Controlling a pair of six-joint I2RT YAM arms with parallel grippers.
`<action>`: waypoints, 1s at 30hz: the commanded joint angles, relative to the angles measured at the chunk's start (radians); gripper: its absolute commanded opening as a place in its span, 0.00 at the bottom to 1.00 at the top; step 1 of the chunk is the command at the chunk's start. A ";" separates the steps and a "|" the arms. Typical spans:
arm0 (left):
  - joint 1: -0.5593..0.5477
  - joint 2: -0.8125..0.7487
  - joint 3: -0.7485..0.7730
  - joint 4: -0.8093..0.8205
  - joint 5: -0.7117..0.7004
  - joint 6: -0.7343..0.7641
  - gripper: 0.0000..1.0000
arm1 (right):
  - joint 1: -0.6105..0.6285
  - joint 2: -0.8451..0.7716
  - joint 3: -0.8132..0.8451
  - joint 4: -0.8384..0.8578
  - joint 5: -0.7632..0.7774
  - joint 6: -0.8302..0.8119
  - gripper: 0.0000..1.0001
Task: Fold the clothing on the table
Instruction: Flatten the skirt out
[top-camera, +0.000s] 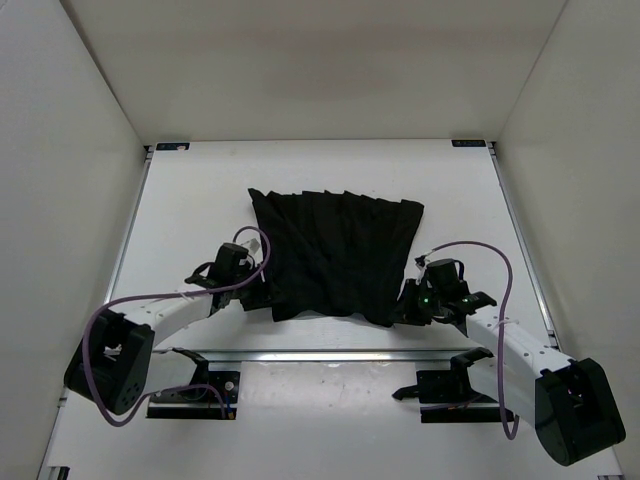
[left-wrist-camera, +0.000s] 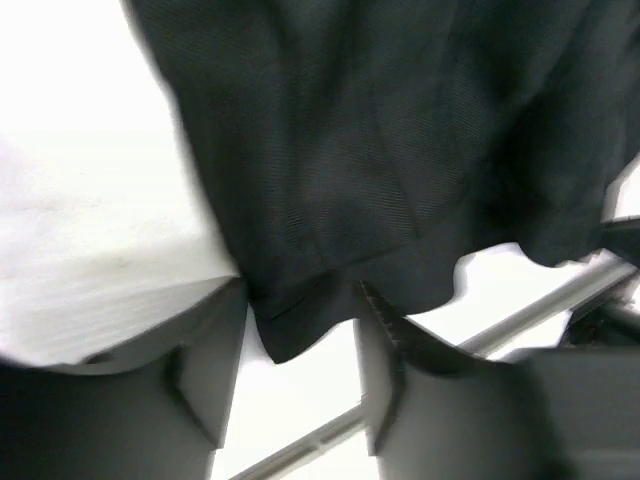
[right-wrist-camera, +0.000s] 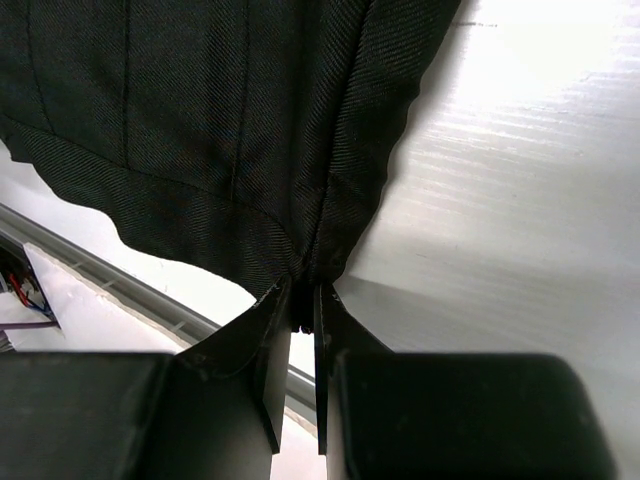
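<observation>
The clothing (top-camera: 335, 252), a black ribbed garment, lies spread on the white table (top-camera: 190, 210). My left gripper (top-camera: 262, 296) sits at its near left corner. In the left wrist view that gripper (left-wrist-camera: 300, 325) stands open, and the garment's corner (left-wrist-camera: 290, 335) hangs loose between the fingers without being pinched. My right gripper (top-camera: 404, 306) is at the near right corner. The right wrist view shows the gripper (right-wrist-camera: 305, 305) shut on the hem of the clothing (right-wrist-camera: 220, 130), fabric bunched between its jaws.
A metal rail (top-camera: 330, 354) runs along the table's near edge just on the near side of both grippers. White walls enclose the table on the left, right and far sides. Purple cables (top-camera: 500, 270) loop over both arms.
</observation>
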 joint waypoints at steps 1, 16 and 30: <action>-0.020 0.002 -0.038 -0.071 -0.049 0.007 0.52 | -0.004 0.009 -0.013 0.058 0.001 -0.006 0.00; 0.059 -0.100 0.116 -0.259 -0.118 0.123 0.00 | -0.129 -0.069 0.162 -0.098 -0.132 -0.108 0.00; 0.164 -0.305 0.866 -0.643 -0.102 0.172 0.00 | -0.190 -0.068 1.002 -0.388 -0.200 -0.131 0.00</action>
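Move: The skirt's near left corner lies about 2 cm back from my left fingers and 2 cm below them. From that hand the skirt's middle is some 11 cm ahead and 14 cm right, and its far left corner about 28 cm ahead and 7 cm left. From my right hand, which already holds the near right corner, the near left corner is some 28 cm left, level fore and aft, about 2 cm below. I dip my left hand about 2 cm down and back onto the skirt's near left corner and close my fingers to pinch it, while my right keeps its hold on the near right corner. Then both hands swing up fast together, nearly 30 cm, and some 8 cm forward, the left also drifting outward, fingers tilting up about 30 degrees. ##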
